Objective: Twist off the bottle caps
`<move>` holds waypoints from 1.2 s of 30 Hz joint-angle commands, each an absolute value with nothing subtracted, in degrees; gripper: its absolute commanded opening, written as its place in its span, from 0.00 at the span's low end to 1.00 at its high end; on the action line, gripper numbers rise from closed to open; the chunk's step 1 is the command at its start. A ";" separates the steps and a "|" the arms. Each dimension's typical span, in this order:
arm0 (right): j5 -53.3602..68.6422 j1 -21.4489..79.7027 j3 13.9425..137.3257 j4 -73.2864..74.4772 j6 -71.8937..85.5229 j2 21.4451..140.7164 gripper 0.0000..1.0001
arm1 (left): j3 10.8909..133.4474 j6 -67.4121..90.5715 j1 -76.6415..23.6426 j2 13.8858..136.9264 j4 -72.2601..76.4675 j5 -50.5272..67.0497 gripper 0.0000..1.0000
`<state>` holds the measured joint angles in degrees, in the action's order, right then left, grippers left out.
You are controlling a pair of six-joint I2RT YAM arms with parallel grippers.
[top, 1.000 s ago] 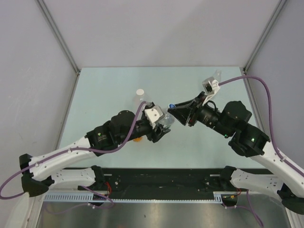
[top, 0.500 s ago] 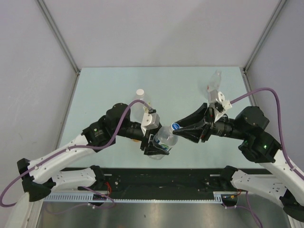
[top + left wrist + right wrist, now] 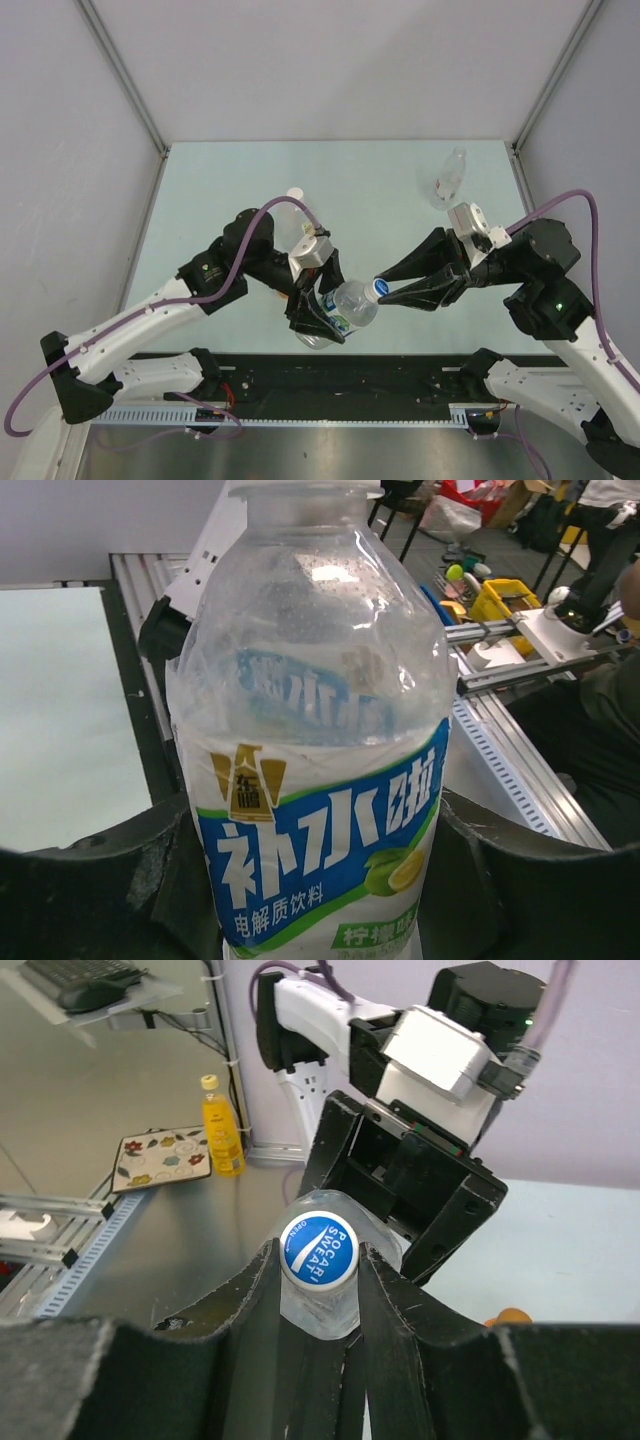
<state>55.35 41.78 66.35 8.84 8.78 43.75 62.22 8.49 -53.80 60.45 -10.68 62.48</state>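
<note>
My left gripper (image 3: 325, 312) is shut on the mid-sized clear bottle with the blue label (image 3: 345, 305) and holds it tilted above the table's near edge. In the left wrist view the bottle (image 3: 320, 780) fills the gap between the black fingers (image 3: 90, 890). My right gripper (image 3: 381, 291) is shut on its blue cap with a white mark (image 3: 376, 288). In the right wrist view both fingers (image 3: 400, 1310) press the sides of the cap (image 3: 318, 1250). A white-capped bottle (image 3: 294, 194) stands behind the left arm, mostly hidden. A small slim bottle (image 3: 450, 178) stands at the back right.
An orange object (image 3: 290, 296) shows just under the left wrist. Grey walls close the table (image 3: 380, 190) on the left, back and right. The black rail (image 3: 350, 375) with the arm bases runs along the near edge.
Both grippers have moved toward the near edge together with the blue-label bottle. The bottle now tilts more to the right, and the right fingers sit around its cap.
</note>
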 commanded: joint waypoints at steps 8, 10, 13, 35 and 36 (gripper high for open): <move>70.31 40.34 66.09 7.82 8.79 43.68 0.00 | 63.02 10.11 -52.65 57.48 -0.70 71.19 0.00; 69.88 40.08 66.09 7.82 8.96 43.59 0.00 | 63.19 9.23 -52.65 57.66 -1.49 70.75 0.00; 65.14 39.55 66.09 8.52 10.10 43.24 0.01 | 63.81 7.12 -52.65 57.66 -4.64 68.82 0.00; 9.96 36.39 67.41 7.82 28.29 41.92 0.90 | 63.28 -4.12 -58.44 58.27 -12.66 5.64 0.00; 8.63 36.56 67.50 8.34 30.13 42.18 0.90 | 62.67 -4.13 -60.62 58.18 -11.35 1.10 0.00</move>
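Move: The blue cap sits between the right fingertips, about level with the hand point. From the left hand, whose fingers hold the bottle's body, that cap is some 7 cm to the right, 3 cm ahead and 7 cm above. From the right hand, far below on the table, the orange bottle stands roughly 15 cm ahead and 18 cm left, and the white-capped bottle about 23 cm ahead and 16 cm left. Right fingers release the blue cap; both hands swing 10 cm forward, right turning clockwise, left, gripping bottle, counter-clockwise. ##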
